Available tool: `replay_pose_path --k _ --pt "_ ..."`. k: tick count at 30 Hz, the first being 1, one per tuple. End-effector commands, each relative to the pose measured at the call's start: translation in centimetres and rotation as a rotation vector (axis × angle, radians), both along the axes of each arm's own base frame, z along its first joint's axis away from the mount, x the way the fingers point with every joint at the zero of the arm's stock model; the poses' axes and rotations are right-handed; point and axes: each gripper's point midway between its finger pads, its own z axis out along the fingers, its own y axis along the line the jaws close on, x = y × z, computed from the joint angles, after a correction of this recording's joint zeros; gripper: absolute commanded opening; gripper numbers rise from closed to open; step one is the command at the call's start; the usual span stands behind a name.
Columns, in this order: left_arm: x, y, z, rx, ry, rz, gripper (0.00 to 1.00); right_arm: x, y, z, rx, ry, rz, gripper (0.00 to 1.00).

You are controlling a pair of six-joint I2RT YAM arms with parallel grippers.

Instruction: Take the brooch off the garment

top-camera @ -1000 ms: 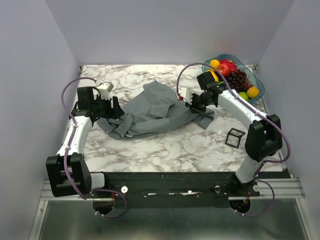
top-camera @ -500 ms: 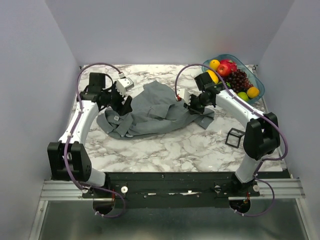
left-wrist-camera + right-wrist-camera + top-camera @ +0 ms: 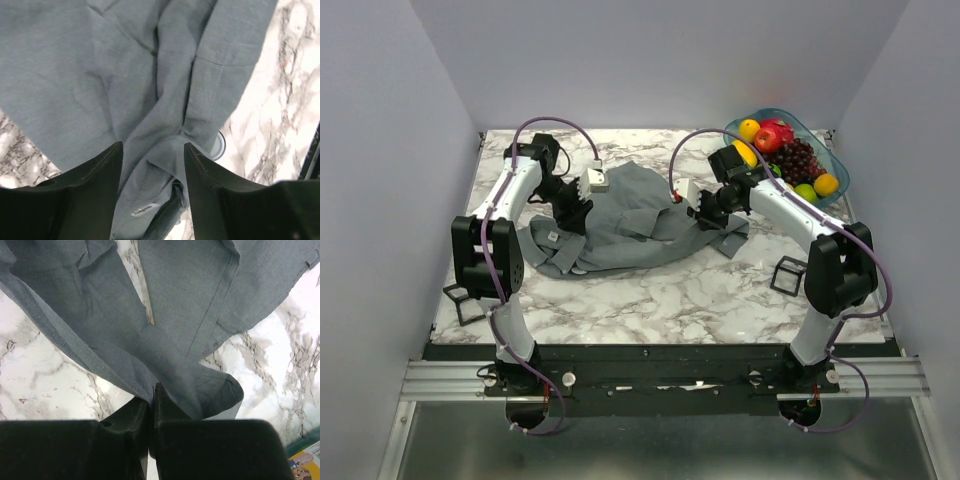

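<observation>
The garment is a grey shirt lying crumpled in the middle of the marble table. My left gripper hangs over its left part. In the left wrist view the left gripper is open, with a ridge of the garment running between the fingers. A small round blue-grey disc, the brooch, peeks from under the cloth's edge just right of the right finger. My right gripper is at the shirt's right end; in its wrist view the right gripper is shut on a fold of the garment.
A blue bowl of fruit stands at the back right, behind the right arm. One black wire-frame cube sits at the right, another at the left edge. A white label shows on the shirt between the left fingers.
My left arm has swung from the table's left side to the right, over the shirt's left part, uncovering the left wire cube. The right arm has barely moved and keeps its hold.
</observation>
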Motion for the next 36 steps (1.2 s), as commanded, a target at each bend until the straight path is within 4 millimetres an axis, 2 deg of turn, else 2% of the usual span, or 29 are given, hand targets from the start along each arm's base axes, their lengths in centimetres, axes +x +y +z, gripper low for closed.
replay_pose_path --k 1,7,9,12,13,16,21,27,29,31,34,36 --pt "-2.5 0.2 0.5 0.011 0.077 -0.062 0.56 0.0 0.0 -0.1 -0.003 -0.002 -0.008 0.15" --pt "-3.5 1.1 -0.8 0.064 0.106 -0.072 0.48 0.2 0.2 -0.1 0.003 0.003 -0.014 0.15" --pt "-3.4 1.2 -1.3 0.068 0.092 -0.068 0.48 0.4 0.3 -0.1 0.002 0.002 -0.013 0.15" --pt "-2.5 1.0 -1.5 0.062 0.050 -0.050 0.42 0.5 0.3 -0.1 0.000 0.002 -0.015 0.15" --pt "-2.3 0.9 -1.4 0.059 0.046 -0.035 0.42 0.4 0.3 -0.1 -0.001 0.003 -0.014 0.15" --pt "-1.6 0.7 -1.4 0.045 -0.004 -0.020 0.57 0.5 0.3 -0.1 -0.001 0.002 -0.013 0.16" --pt "-1.3 0.8 -2.2 0.065 -0.031 -0.030 0.60 0.4 0.2 -0.3 -0.005 0.007 -0.013 0.16" --pt "-3.5 1.6 -2.8 0.101 0.071 -0.081 0.42 0.4 0.2 -0.4 -0.005 0.009 -0.016 0.16" --pt "-4.2 1.6 -2.7 0.103 0.095 -0.088 0.26 0.4 0.1 -0.6 -0.010 0.011 -0.018 0.16" --pt "-4.0 1.7 -2.3 0.106 0.099 -0.084 0.10 0.5 0.1 -0.7 -0.014 0.011 -0.021 0.16" --pt "-2.9 1.7 -0.4 0.084 0.063 -0.031 0.03 1.4 0.0 -0.4 -0.019 -0.014 -0.056 0.15" --pt "-0.9 1.9 2.0 0.029 -0.003 0.033 0.00 2.8 0.2 1.0 0.010 -0.040 -0.097 0.15"
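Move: The left hand, empty and open, goes for the small raised fold of garment between and below its fingertips: about 3 cm back, 1 cm to the left and 3 cm down. The garment's white label lies some 4 cm left and 1 cm ahead; a round glassy disc peeps from under the garment's edge about 8 cm back and 2 cm right. From the right hand, the fold is roughly 28 cm left and 4 cm back. The left fingers close on the raised fold and pinch it between their tips. To get there the hand draws back about 3 cm while partly closing, sinks some 3 cm onto the garment with a brief reopening, then shuts fully, edging left and starting to rise by about 1 cm. The right hand stays put, still pinching its end of the garment. ##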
